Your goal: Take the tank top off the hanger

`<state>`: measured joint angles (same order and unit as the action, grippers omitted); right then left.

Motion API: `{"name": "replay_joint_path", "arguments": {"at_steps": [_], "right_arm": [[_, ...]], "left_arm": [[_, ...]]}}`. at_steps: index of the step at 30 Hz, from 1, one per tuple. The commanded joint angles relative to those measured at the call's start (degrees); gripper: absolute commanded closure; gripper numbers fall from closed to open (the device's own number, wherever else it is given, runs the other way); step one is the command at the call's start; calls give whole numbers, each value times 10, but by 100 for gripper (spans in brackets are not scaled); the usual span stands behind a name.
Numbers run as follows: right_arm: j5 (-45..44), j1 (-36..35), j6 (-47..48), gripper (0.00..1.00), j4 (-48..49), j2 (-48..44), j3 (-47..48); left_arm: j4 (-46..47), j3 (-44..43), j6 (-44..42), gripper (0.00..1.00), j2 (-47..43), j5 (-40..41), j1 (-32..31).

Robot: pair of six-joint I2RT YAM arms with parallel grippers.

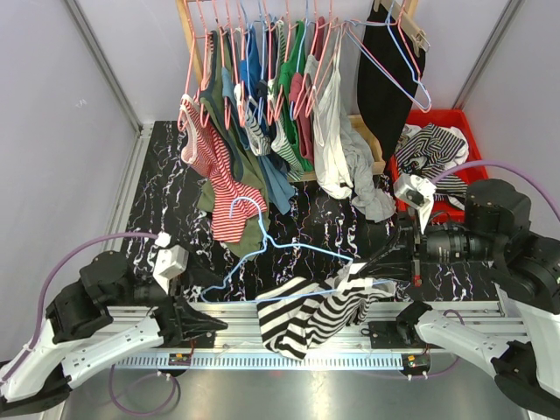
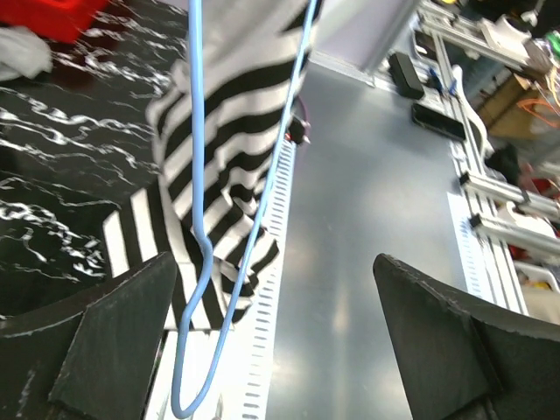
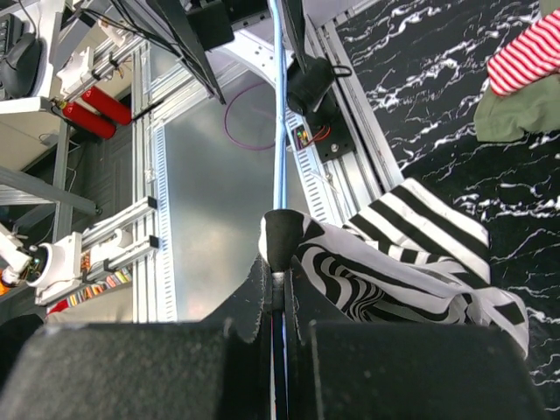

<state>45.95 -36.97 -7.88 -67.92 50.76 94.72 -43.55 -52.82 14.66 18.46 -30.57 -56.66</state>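
Note:
A black-and-white striped tank top [image 1: 311, 311] hangs on a light blue wire hanger [image 1: 262, 249] and droops over the table's front rail. My right gripper [image 1: 366, 266] is shut on the hanger's wire at the shirt's right shoulder. In the right wrist view the hanger [image 3: 280, 131] runs straight out from the closed right gripper [image 3: 282, 262], with the tank top [image 3: 394, 271] draped to the right. My left gripper [image 1: 214, 325] stands open at the hanger's left end. In the left wrist view the left gripper [image 2: 280, 332] holds nothing; the hanger's loop [image 2: 197, 262] and the tank top [image 2: 219, 157] lie near its left finger.
A clothes rack [image 1: 262, 79] with many garments and pink hangers stands at the back. A red bin [image 1: 459, 131] holding striped clothing sits at the back right. Grey-white cloth [image 1: 363, 188] lies on the black marble table [image 1: 166, 201]. An aluminium rail [image 1: 227, 313] runs along the front.

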Motion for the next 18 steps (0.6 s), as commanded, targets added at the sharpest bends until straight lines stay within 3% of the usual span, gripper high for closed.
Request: {"name": "replay_joint_path", "arguments": {"at_steps": [1,4,11,18], "right_arm": [[-6,-6,7,100,36,-2,35],[-14,-6,7,100,42,-1,43],[-24,-6,8,100,42,7,47],[-40,-6,8,100,37,11,32]], "left_arm": [[-12,7,-10,3,8,-49,0],[-15,25,-12,10,23,-68,0],[1,14,-22,61,25,-82,0],[4,12,-24,74,18,-68,0]]}}
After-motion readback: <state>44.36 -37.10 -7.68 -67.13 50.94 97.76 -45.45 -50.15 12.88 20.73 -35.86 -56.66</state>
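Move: The left hand's open fingers straddle the hanger's left end, which lies about 2 cm ahead of the hand point and 3 cm below it. The hanger's hook is some 17 cm ahead and 8 cm to the right; the striped tank top's body hangs some 20 cm right, 3 cm back and 12 cm lower. From the right hand, pinching tank top and hanger, that end lies about 32 cm left, 6 cm back and 10 cm lower. Left hand sinks about 3 cm and closes around the hanger's left end; right rises slightly, keeping its pinch. ##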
